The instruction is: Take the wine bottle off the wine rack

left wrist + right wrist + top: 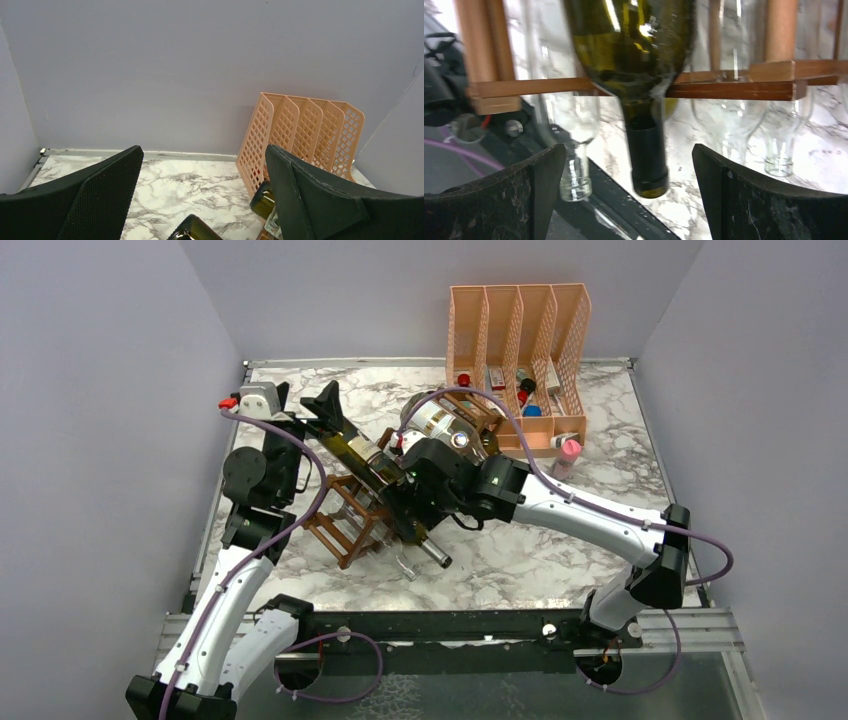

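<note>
The wine rack [343, 531] is a brown wooden lattice lying across the marble table; one of its bars [729, 89] crosses the right wrist view. A dark green wine bottle [352, 448] lies in it at a slant, its neck [647, 155] sticking out toward the table's near edge. My right gripper [628, 148] is open, with its fingers on either side of that neck and not touching it. My left gripper [325, 405] is open just behind the bottle's base [195, 231], which shows low between its fingers. My left gripper [204, 150] holds nothing.
Clear glass bottles [574, 150] also hang in the rack, and another dark bottle's base [262, 200] shows beside my left gripper's right finger. A peach mesh file organiser [520, 335] with small items stands at the back right. A pink-capped bottle [568, 452] stands in front of it.
</note>
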`<state>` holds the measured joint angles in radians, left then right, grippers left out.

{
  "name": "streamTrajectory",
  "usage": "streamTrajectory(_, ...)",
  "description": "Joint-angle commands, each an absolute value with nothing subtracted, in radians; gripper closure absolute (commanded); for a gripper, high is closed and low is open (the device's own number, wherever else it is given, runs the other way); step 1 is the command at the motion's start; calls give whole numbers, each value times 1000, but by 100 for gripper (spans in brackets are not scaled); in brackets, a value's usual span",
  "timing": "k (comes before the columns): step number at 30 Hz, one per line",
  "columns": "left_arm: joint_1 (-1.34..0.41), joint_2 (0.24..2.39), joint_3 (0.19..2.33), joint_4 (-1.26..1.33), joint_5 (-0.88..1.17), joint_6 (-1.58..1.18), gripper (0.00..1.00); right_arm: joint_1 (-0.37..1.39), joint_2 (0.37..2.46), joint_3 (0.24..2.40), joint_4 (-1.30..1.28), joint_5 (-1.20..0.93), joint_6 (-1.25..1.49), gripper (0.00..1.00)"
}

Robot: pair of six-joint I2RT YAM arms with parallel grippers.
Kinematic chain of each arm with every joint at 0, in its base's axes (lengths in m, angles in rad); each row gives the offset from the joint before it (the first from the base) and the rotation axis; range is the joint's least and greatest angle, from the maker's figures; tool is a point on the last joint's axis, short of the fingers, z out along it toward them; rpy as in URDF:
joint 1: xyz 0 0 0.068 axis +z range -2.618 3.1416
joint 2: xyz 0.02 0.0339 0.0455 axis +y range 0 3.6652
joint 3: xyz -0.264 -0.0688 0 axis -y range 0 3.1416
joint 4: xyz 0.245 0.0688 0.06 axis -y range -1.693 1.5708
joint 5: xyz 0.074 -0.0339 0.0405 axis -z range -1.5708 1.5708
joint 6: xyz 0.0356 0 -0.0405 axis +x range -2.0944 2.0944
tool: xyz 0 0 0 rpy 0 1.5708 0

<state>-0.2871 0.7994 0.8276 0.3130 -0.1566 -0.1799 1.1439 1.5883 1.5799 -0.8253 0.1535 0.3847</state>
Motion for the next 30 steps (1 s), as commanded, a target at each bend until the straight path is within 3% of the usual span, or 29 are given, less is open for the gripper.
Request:
streamTrajectory(1,-281,793,821,344,-134,-192,1,1138,1584,1531,-837,260,323,1)
streamTrajectory(11,-276,796,817,345,-134,-190,1,1138,1542,1368,-560,204,208,10)
streamTrajectory(15,-275,810,813,348,-134,-188,1,1138,1559,1364,-536,209,194,17)
streamTrajectory(30,-244,822,816,353,-98,-213,1,1138,1601,1345,-477,219,149,27)
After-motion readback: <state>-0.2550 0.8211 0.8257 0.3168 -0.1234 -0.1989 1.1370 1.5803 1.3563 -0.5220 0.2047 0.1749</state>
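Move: The wine bottle's neck, cap end towards the robot's right and back, lies just past the right fingertips: about 3 cm ahead of the right hand, 2 cm left and 4 cm below. The lower bottle's neck sticks out some 5 cm back and 2 cm right of the hand, 10 cm down; the clear bottle lies about 19 cm ahead, 3 cm right and 3 cm lower. From the left hand, the wine bottle's neck is roughly 20 cm back, 19 cm right and 20 cm below. The wine bottle's neck is taken in between the right fingers: the hand sinks about 5 cm, drifting slightly right at first, then eases forward and back left over the neck, coming up about a centimetre. Meanwhile the wrist tips up some 10 degrees and turns slightly counter-clockwise, and the wide-open fingers close about a quarter, with space still showing on both sides of the neck. ##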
